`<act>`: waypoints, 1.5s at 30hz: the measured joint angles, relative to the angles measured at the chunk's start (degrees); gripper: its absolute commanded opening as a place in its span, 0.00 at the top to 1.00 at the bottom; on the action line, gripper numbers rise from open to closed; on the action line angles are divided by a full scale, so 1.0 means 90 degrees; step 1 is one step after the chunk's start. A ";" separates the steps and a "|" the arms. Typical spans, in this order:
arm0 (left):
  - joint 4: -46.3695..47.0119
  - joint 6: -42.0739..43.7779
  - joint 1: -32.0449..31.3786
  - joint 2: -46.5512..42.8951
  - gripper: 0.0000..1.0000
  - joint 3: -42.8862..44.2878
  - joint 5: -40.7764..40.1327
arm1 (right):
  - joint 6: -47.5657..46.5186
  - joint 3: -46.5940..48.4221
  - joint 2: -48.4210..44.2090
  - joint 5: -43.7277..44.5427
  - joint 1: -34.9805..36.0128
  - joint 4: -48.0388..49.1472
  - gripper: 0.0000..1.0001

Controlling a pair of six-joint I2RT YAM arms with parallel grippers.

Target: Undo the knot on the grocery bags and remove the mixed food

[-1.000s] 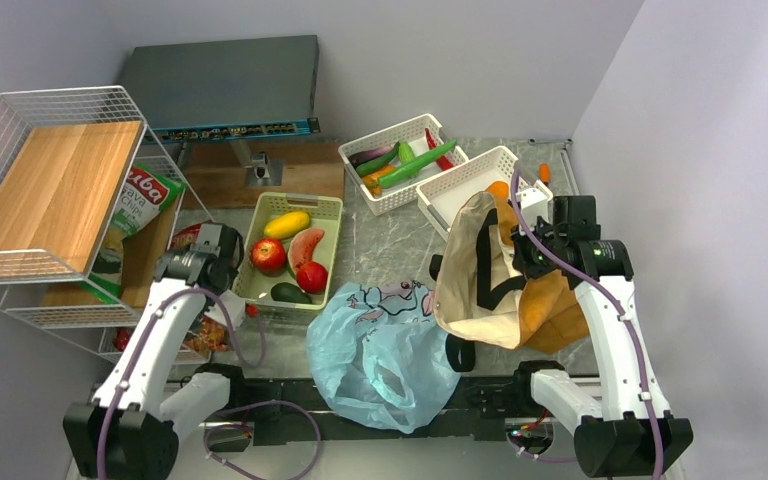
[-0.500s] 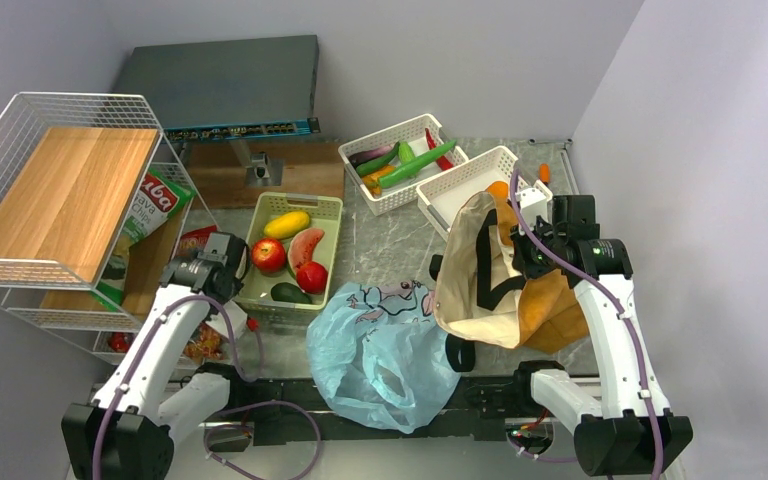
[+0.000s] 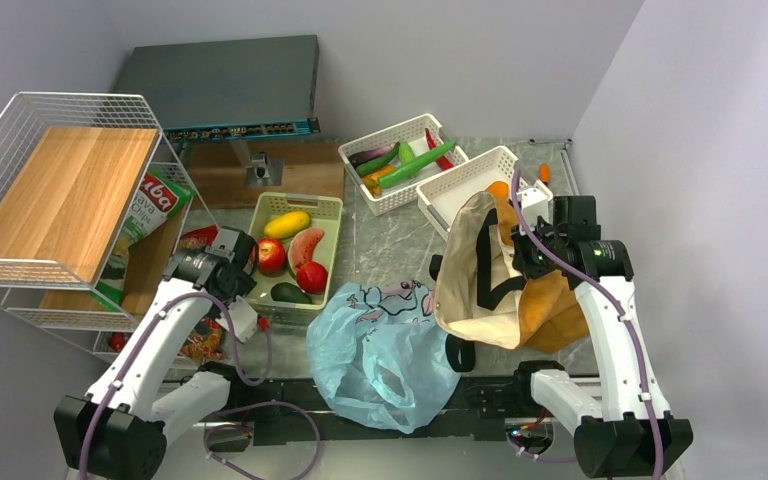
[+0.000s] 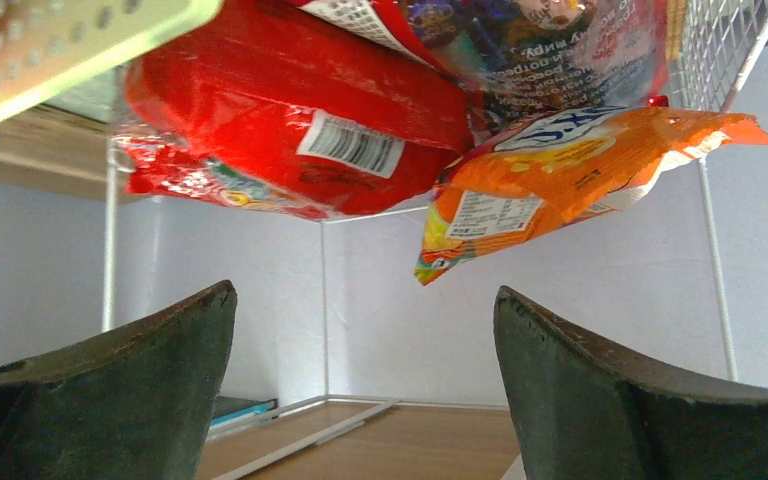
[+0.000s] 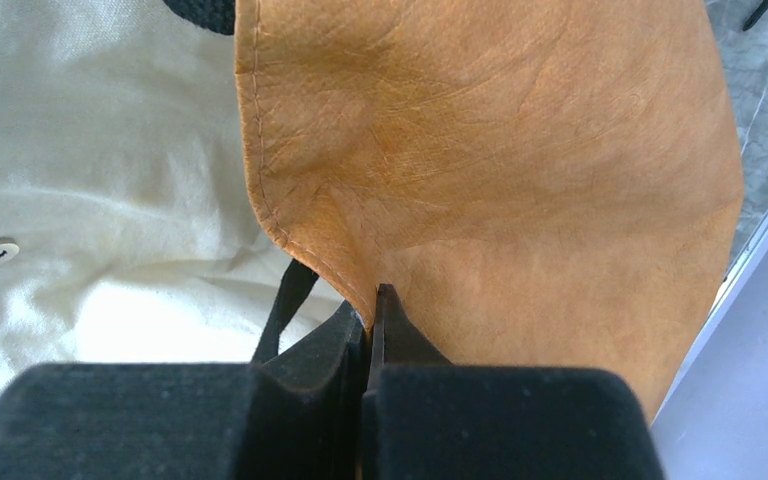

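Observation:
The light-blue plastic bag (image 3: 380, 345) lies crumpled at the table's near middle. To its right the mustard canvas tote (image 3: 490, 280) is held up, cream lining (image 5: 90, 160) showing. My right gripper (image 5: 372, 300) is shut on the tote's brown rim (image 5: 310, 250); from above it (image 3: 532, 250) sits at the tote's right side. My left gripper (image 4: 365, 300) is open and empty, pointing into the wire rack below a red snack pack (image 4: 290, 110) and an orange pack (image 4: 560, 180). A green basket (image 3: 326, 205) holds mango (image 3: 287, 224), watermelon slice (image 3: 305, 247), apple (image 3: 271, 255) and avocado (image 3: 289, 293).
The wire rack (image 3: 50, 190) with wooden shelves fills the left side, a green-and-red bag of chips inside it. Two white baskets (image 3: 445, 195) stand at the back; one holds a cucumber (image 3: 415, 163). A small carrot (image 3: 544, 172) lies at the back right. A grey box (image 3: 225, 85) sits behind.
My left arm has moved slightly to the right, still open. The rack shifted slightly. The right gripper and tote have not moved.

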 measured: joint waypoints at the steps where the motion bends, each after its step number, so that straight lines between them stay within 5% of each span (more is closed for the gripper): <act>1: -0.0107 -0.0017 -0.0102 -0.0019 0.01 0.0100 0.0080 | 0.0010 0.0000 0.0000 0.0000 0.0000 0.0000 1.00; 10: -0.0818 -0.0818 -0.1234 0.0274 0.01 0.0784 0.0452 | 0.0141 0.0007 0.0010 -0.0002 0.0000 0.0000 1.00; 15: -0.0986 -0.1605 -0.1785 0.1003 0.00 0.2142 0.0833 | 0.0155 0.0155 0.0102 0.0029 0.0000 0.0000 1.00; 19: -0.1039 -0.2603 -0.2016 0.2098 0.01 0.4051 0.1265 | 0.0197 0.0614 0.0335 0.0053 -0.0015 -0.0005 0.72; 23: -0.1161 -0.3997 -0.2113 0.3582 0.01 0.6601 0.2050 | 0.0350 0.1066 0.0522 -0.0206 -0.0024 -0.0002 0.21; 28: -0.0979 -0.5979 -0.2132 0.5173 0.01 0.9299 0.3276 | 0.0546 0.1741 0.0675 -0.1044 -0.0024 -0.0053 0.00; 38: 0.0080 -0.9496 -0.1481 0.5156 0.01 0.9173 0.5387 | 0.1316 0.2897 0.1052 -0.1931 -0.0024 0.0495 0.00; 45: 0.0600 -1.0860 -0.1158 0.5044 0.01 0.8585 0.4913 | 0.1554 0.2630 0.1501 -0.1729 -0.0024 0.1290 0.00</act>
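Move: The right fingers still grip the tote bag's rim; the bag's middle is about 2 cm to the left, 1 cm back and 10 cm below. The white basket lies some 16 cm ahead, 6 cm left and 17 cm down, the blue plastic bag 14 cm back, 25 cm left and 17 cm down. From the empty left hand, the vegetable basket is about 24 cm ahead and 40 cm right, the green basket 8 cm ahead and 20 cm right, both roughly 14 cm down. The right fingers' pinch on the tote bag's rim ends: after holding still, the hand starts up and forward, opens fully and clears the bag, rising about 15 cm, then eases forward over the white basket, having shifted slightly left. The open, empty left hand sweeps some 30 cm right, up and forward past the green basket towards the vegetable basket, its wrist swinging round over 90 degrees until the fingers point down, forward and right. ##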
